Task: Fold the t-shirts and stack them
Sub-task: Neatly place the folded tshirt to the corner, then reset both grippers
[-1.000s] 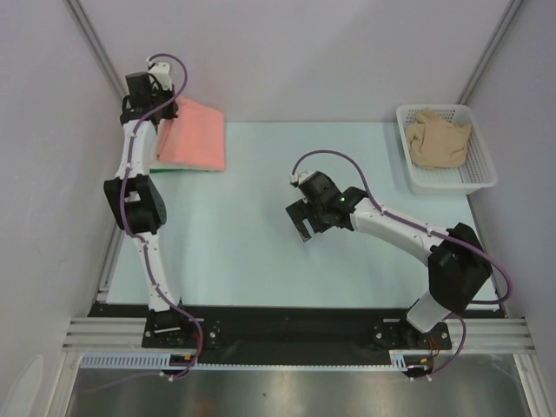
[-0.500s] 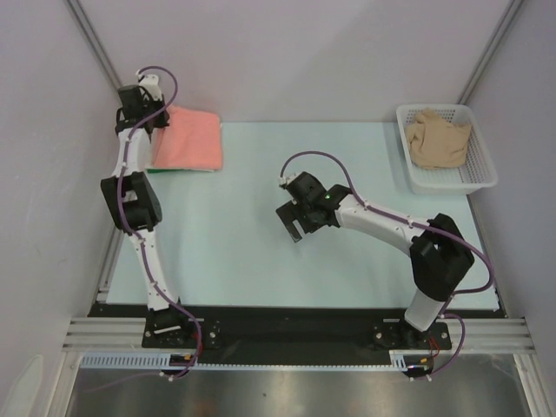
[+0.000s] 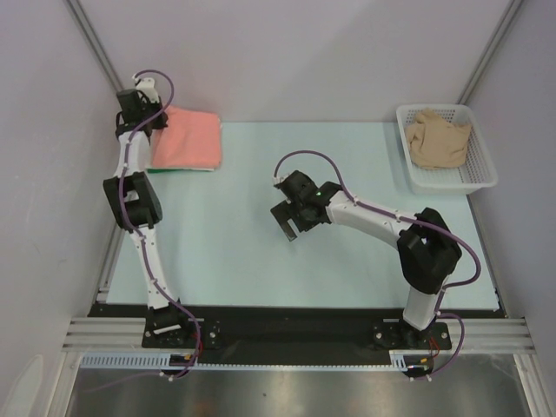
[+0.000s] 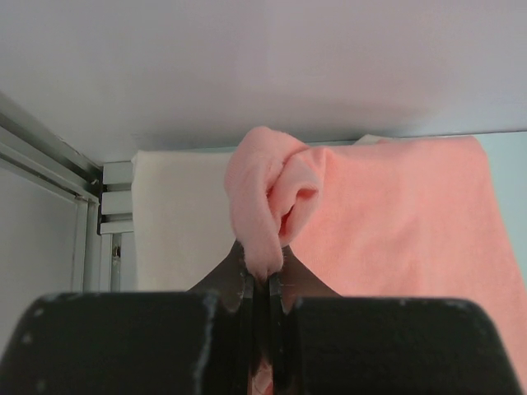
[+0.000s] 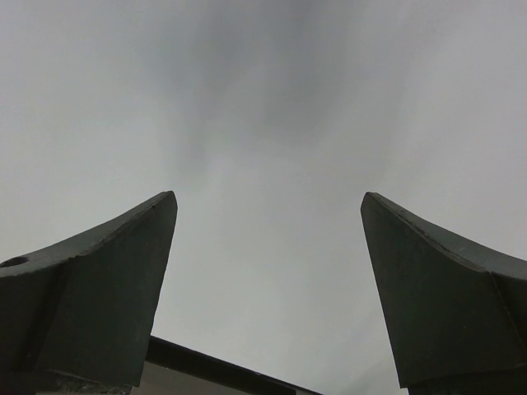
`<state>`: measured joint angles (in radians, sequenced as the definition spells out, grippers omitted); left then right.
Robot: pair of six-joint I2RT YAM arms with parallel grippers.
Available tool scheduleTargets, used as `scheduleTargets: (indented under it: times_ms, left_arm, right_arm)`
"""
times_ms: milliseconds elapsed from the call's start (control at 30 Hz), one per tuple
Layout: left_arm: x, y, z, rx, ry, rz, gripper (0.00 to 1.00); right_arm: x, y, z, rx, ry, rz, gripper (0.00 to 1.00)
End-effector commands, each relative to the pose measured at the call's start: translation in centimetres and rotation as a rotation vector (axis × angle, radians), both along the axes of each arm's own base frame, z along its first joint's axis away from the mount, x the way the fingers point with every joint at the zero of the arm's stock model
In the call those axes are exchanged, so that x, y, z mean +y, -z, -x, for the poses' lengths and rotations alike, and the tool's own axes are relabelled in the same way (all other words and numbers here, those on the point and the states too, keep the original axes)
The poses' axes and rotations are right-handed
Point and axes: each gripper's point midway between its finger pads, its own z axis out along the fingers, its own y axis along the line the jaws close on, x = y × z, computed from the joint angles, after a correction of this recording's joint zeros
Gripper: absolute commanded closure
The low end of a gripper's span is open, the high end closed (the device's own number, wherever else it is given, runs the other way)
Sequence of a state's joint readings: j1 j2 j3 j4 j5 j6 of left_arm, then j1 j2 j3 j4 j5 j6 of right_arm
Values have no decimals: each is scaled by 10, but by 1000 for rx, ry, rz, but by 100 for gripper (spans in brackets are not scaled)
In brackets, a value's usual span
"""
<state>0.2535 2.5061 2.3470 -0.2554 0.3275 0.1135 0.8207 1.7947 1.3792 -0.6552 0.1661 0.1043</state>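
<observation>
The folded salmon-pink t-shirt lies at the table's far left corner. My left gripper is shut on a bunched fold of its left edge. In the left wrist view the salmon-pink t-shirt lies over a cream-white t-shirt, which shows to its left. A tan-beige t-shirt sits crumpled in the white mesh basket at the far right. My right gripper hangs open over mid-table with nothing between its fingers.
A thin green edge shows under the pink shirt's near side. Grey walls close in the table at the back and on both sides. The metal frame rail runs just left of the stack.
My left gripper drew the pink shirt's edge leftward and toward the front, and the shirt now lies flatter. The right arm swung left toward the table's middle, staying open.
</observation>
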Motion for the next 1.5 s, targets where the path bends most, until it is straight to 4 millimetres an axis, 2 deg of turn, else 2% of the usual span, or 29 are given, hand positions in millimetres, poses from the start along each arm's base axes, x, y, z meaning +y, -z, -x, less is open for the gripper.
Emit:
scheduleTargets:
  times_ms: [0,100,333,400,433,533,567,633,667,733,767,800,867,933,967,1000,1033,1067,1100,1133,1167,1200,1233,1267,1300,1333,1367,1433,1467]
  left_arm:
    - [15,-47,-17,-155,-19,-30,100]
    - [22,-43,-17,-151,-48,-35,99]
    - [65,-46,-16,-176,-204,-61,97]
    - [70,-47,-16,-190,-209,-52,76]
    - [69,-50,-17,-197,-201,-46,39]
    - [60,-49,-16,-190,-170,-12,2]
    - [56,-57,-14,-199,-167,7,0]
    - [51,-51,-8,-177,-180,14,0]
    - [53,-71,-1,-201,-209,3,0]
    - [61,-64,13,-184,-316,1,0]
    - [66,-99,24,-249,-363,10,0]
    - [76,-79,37,-203,-454,8,0]
    - [79,-80,58,-199,-531,60,0]
    - [70,-70,90,-193,-554,109,0]
    - [62,-64,100,-190,-549,140,0]
    - [52,-25,120,-124,-568,203,0]
    - [43,-41,134,-153,-560,241,0]
    - [37,-33,147,-144,-564,273,0]
    - [23,-1,172,-107,-576,341,0]
    - [10,-20,186,-149,-538,389,0]
    - [-2,-24,197,-172,-525,463,0]
    - [-17,5,221,-103,-520,506,0]
    - [-29,-15,236,-141,-494,543,0]
    - [-50,9,257,-65,-469,620,0]
    - [-68,10,266,-39,-431,654,0]
    - [-84,-10,279,-72,-382,687,0]
    - [-107,-9,291,-33,-324,758,0]
    - [-153,2,321,48,-236,846,0]
    - [-173,-4,343,51,-179,876,0]
  right_arm:
    - [8,-9,-5,-7,-4,-18,0]
    - [4,-8,-8,-4,7,-15,0]
    - [4,-7,-7,7,11,-23,0]
    - [4,-9,-8,6,10,-25,0]
    - [3,-9,-6,7,11,-23,0]
    - [1,-11,-4,3,17,-29,0]
    - [0,-11,-3,5,18,-29,0]
    - [0,-16,-2,-4,25,-43,0]
    - [0,-18,0,-8,20,-43,0]
    - [0,-29,3,-32,18,-55,0]
    - [-3,-31,4,-38,28,-56,0]
    - [-4,-34,6,-42,34,-62,0]
    - [-9,-46,10,-58,61,-95,0]
    - [-16,-47,15,-56,100,-127,0]
    - [-19,-60,17,-80,110,-166,0]
    - [-21,-59,22,-72,122,-183,0]
    - [-27,-53,26,-59,136,-188,0]
    - [-32,-51,30,-52,152,-198,0]
    - [-33,-58,33,-58,158,-243,0]
    - [-42,-45,42,-24,196,-252,0]
    - [-43,-45,47,-9,203,-285,0]
    - [-45,-59,48,-40,211,-352,0]
    - [-54,-45,56,-8,249,-362,0]
    - [-57,-46,59,-4,262,-395,0]
    - [-60,-60,60,-42,281,-467,0]
    - [-68,-60,59,-36,347,-508,0]
    - [-78,-47,66,-7,393,-526,0]
    - [-86,-63,69,1,475,-686,0]
    - [-93,-44,75,25,514,-716,0]
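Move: The left gripper, out over the far left corner, still pinches a bunched edge of the folded pink t-shirt. The white stack's middle lies about 7 cm to its right, 3 cm back and some 11 cm below; the pink t-shirt's middle is roughly 9 cm to its right, 2 cm back and 10 cm below. From the open, empty right gripper the stack is some 35 cm ahead, 36 cm left and 5 cm lower. Ease the left gripper about 5 cm left, sinking slightly at first, and open it wide on the way to let go of the pink t-shirt's edge over the stack's left side. Then pull back fast some 30 cm towards the base, swinging right late and rolling the left side down. Late on, draw the open right gripper right and back, about 12 cm. ##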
